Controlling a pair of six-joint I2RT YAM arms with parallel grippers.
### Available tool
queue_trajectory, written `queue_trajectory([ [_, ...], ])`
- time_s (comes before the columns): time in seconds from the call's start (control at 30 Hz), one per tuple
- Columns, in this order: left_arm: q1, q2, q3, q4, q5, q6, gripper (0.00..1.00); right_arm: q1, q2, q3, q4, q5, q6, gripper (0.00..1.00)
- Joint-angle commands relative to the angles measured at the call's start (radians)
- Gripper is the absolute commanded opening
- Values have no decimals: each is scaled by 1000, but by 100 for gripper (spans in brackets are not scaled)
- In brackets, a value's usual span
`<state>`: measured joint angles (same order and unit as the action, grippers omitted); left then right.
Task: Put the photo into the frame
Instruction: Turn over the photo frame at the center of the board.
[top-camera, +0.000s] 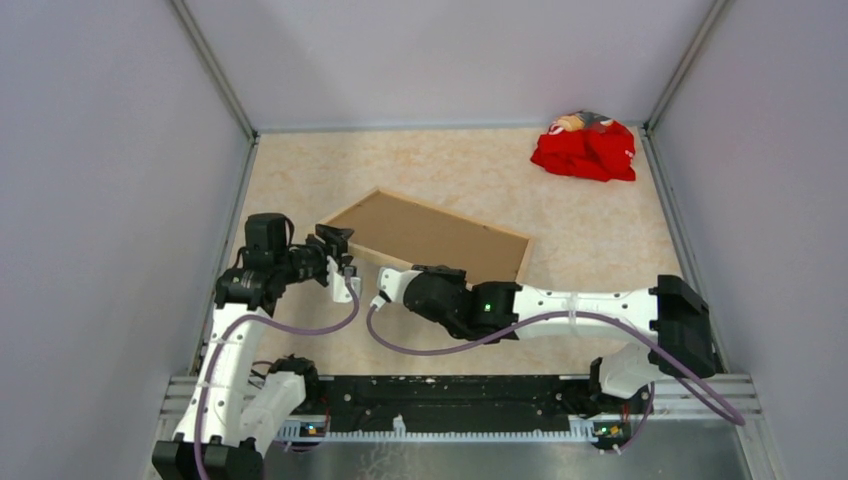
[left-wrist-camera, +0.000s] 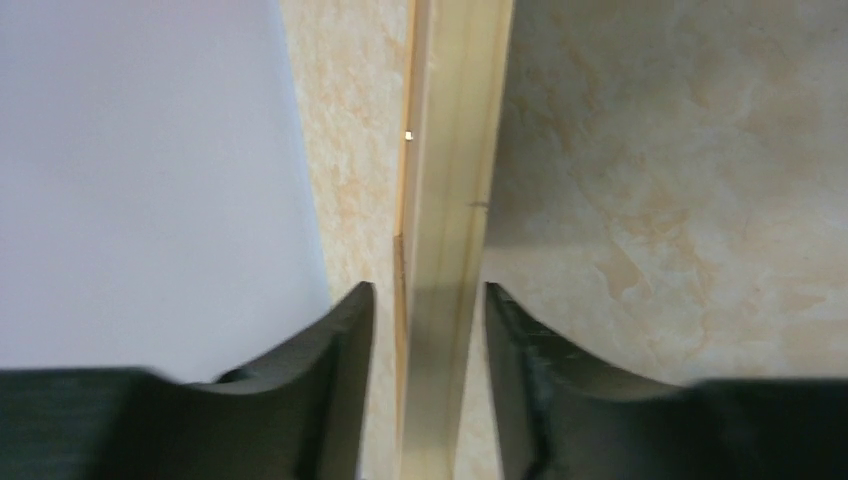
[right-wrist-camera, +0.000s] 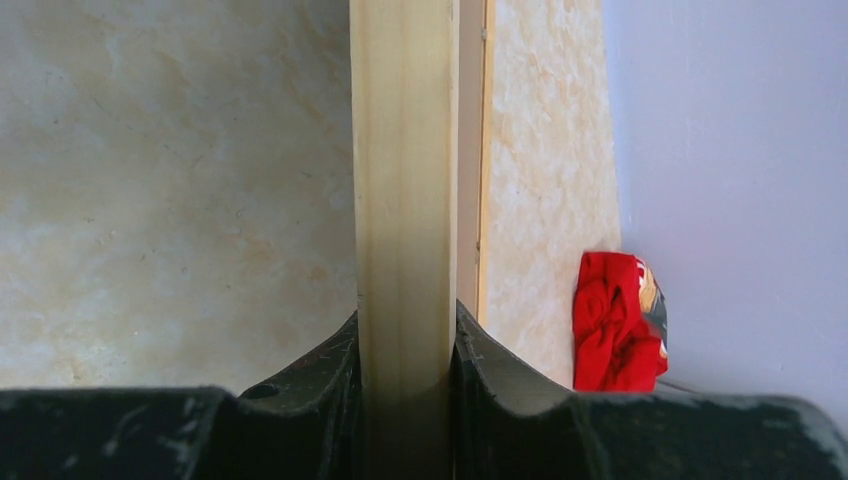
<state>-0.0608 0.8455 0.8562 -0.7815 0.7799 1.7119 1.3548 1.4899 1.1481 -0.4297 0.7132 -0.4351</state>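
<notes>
The frame (top-camera: 455, 214), thin light wood, is held up at an angle over the middle of the table with a plain brown board face up. My right gripper (top-camera: 385, 284) is shut on its near edge; in the right wrist view the wooden rail (right-wrist-camera: 405, 150) is pressed between both fingers (right-wrist-camera: 335, 370). My left gripper (top-camera: 345, 264) is at the frame's left corner. In the left wrist view its jaws stand open around the rail (left-wrist-camera: 450, 200), with a gap on each side. The photo is not in view.
A crumpled red cloth (top-camera: 585, 148) lies at the back right corner, also seen as the red cloth (right-wrist-camera: 612, 325) in the right wrist view. Grey walls (top-camera: 120, 200) enclose the table on the left, back and right.
</notes>
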Motion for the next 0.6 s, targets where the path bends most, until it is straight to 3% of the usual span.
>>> queue_trajectory([
  [0.0,1,-54,-12,138,81,-183,74,2,-16,112,84,48,-4,3],
  [0.07,1,-68,-14,195,70,-298,97,-20,-12,175,41,2,47,2],
  [0.4,92,95,206,393,18,-948,99,-330,99,651,-358,-458,403,0],
  [0.57,177,209,365,364,80,-1173,99,-540,59,558,-332,-738,596,0],
])
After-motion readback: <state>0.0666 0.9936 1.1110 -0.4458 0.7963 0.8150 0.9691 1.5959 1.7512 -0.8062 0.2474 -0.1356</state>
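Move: The photo frame stands steeply tilted, its raised long edge in the right fingers and between the already loosened left ones. The frame's middle lies some 6 cm ahead of the right hand, about level sideways and 9 cm below. From the left hand it is roughly 17 cm to the right, 1 cm ahead and 9 cm below; the frame's upper left corner is about 4 cm ahead and 5 cm left of that hand. Keep the right gripper shut on the raised edge and carry it up about 11 cm and forward 8 cm, turning the wrist some 35 degrees so the fingers point more steeply down. Meanwhile spread the left fingers from half to fully open, lift that gripper clear of the edge, about 10 cm up, then also forward and slightly left, rolling and turning it counter-clockwise. ##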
